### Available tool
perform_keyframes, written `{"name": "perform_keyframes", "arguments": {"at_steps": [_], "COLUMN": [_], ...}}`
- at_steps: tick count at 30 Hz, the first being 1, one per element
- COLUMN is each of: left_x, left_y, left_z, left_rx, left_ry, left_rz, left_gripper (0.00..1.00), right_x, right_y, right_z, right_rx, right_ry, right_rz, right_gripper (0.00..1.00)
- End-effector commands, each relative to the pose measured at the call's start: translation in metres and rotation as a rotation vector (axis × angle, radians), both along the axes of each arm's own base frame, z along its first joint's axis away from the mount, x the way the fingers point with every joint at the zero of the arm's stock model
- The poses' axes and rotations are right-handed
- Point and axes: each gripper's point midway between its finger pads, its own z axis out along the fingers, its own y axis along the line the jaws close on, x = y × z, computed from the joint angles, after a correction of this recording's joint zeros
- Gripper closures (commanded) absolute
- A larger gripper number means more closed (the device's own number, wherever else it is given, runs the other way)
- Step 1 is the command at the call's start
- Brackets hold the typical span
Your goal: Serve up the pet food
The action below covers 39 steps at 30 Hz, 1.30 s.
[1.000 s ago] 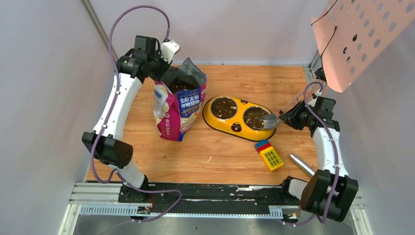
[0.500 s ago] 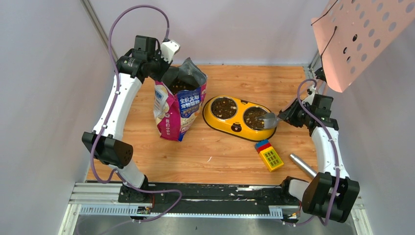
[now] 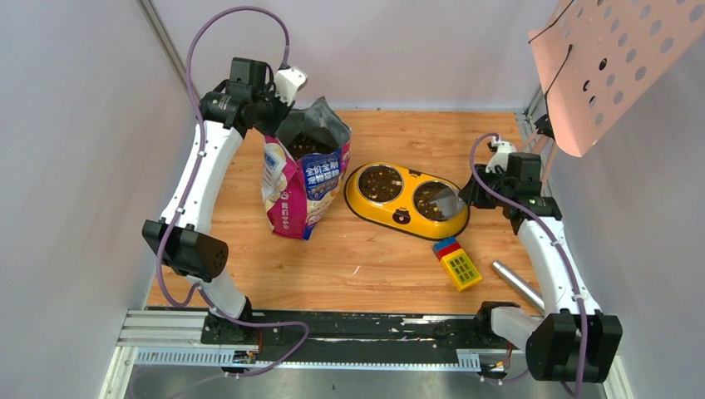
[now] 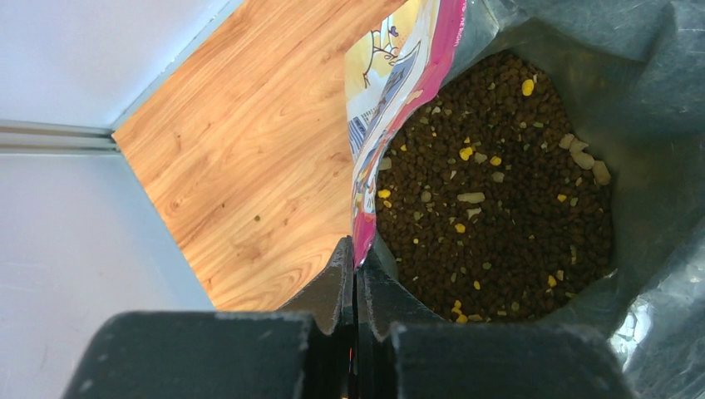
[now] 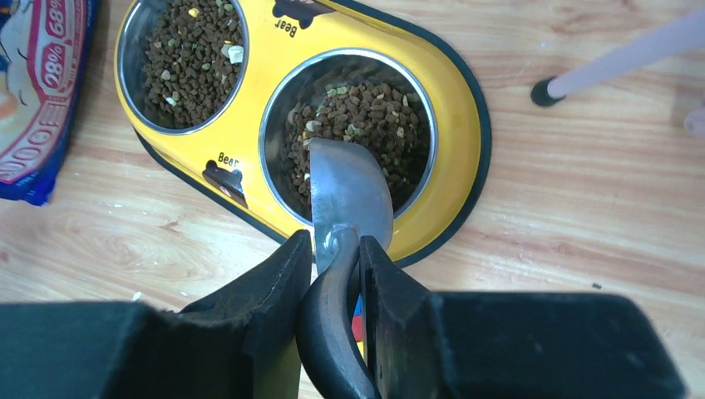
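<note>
The cat food bag (image 3: 303, 179) stands open on the left of the table, with dark brown pet food (image 4: 499, 191) filling it. My left gripper (image 4: 356, 249) is shut on the bag's magenta rim (image 4: 370, 174), pinching it between the fingertips. The yellow double-bowl feeder (image 3: 405, 199) sits mid-table, and pet food lies in both bowls (image 5: 184, 58) (image 5: 366, 125). My right gripper (image 5: 334, 243) is shut on the grey metal handle of the scoop (image 5: 349, 191). The scoop's blade is turned over above the right bowl (image 3: 438, 199).
A yellow, red and blue toy block (image 3: 456, 263) lies just in front of the feeder. A grey metal cylinder (image 3: 514, 279) lies at the front right near the right arm's base. A pink perforated board (image 3: 607, 58) hangs at the upper right.
The right arm has swung up and toward the back, tilting the scoop over the right bowl. The left gripper still holds the bag rim in the same place.
</note>
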Motion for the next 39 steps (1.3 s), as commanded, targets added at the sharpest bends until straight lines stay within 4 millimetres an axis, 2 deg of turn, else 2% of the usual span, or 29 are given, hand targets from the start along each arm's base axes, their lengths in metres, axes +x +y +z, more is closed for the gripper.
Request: {"name": "perform_keyframes", "arguments": {"at_steps": [1, 5, 8, 14, 19, 23, 26, 31, 33, 39], "left_x": [0.021, 0.020, 0.018, 0.015, 0.016, 0.014, 0.012, 0.006, 0.004, 0.006], "left_y": [-0.015, -0.015, -0.016, -0.016, -0.015, -0.016, -0.015, -0.011, -0.008, -0.004], "left_z": [0.053, 0.054, 0.054, 0.053, 0.054, 0.056, 0.053, 0.052, 0.053, 0.053], "left_rx": [-0.089, -0.091, -0.095, -0.095, -0.092, -0.106, -0.111, -0.093, -0.077, -0.053], "left_ry": [-0.183, -0.184, -0.185, -0.182, -0.182, -0.177, -0.167, -0.171, -0.179, -0.180], "left_rz": [-0.030, -0.031, -0.036, -0.039, -0.036, -0.027, -0.020, -0.020, -0.021, -0.009], "left_gripper": [1.00, 1.00, 1.00, 1.00, 1.00, 1.00, 1.00, 1.00, 1.00, 1.00], "right_x": [0.028, 0.039, 0.043, 0.035, 0.017, -0.021, -0.054, -0.080, -0.083, -0.070], "right_y": [0.014, 0.015, 0.018, 0.034, 0.049, 0.090, 0.122, 0.161, 0.173, 0.187], "right_z": [0.037, 0.050, 0.063, 0.079, 0.088, 0.095, 0.089, 0.061, 0.053, 0.029], "right_rx": [-0.190, -0.334, -0.372, -0.396, -0.366, -0.189, -0.019, 0.227, 0.311, 0.405], "right_ry": [-0.189, -0.251, -0.283, -0.307, -0.316, -0.339, -0.324, -0.196, -0.148, -0.089], "right_rz": [0.123, 0.162, 0.180, 0.227, 0.302, 0.506, 0.683, 0.876, 0.949, 0.958], "right_gripper": [1.00, 1.00, 1.00, 1.00, 1.00, 1.00, 1.00, 1.00, 1.00, 1.00]}}
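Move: The scoop's next place is the bare tabletop on the near side of the pet bowls, some 22 cm left, 9 cm back and 15 cm below the right hand. The right bowl, with the scoop's blade over the food in it, is about 6 cm left and 4 cm ahead; the left bowl about 21 cm left and 9 cm ahead, both roughly 12 cm below. The toy phone lies some 13 cm straight back. From the left hand, that bare spot lies about 30 cm right, 20 cm back and 28 cm below. The scoop, still gripped by its handle in the right hand, is lifted clear of the right bowl as the hand edges forward and left while rising about 7 cm. It then swings left and back past the near rim of the bowls and sinks again, ending some 17 cm left of its start, the wrist turning nearly 50 degrees counter-clockwise. The left fingers keep pinching the bag's rim. ##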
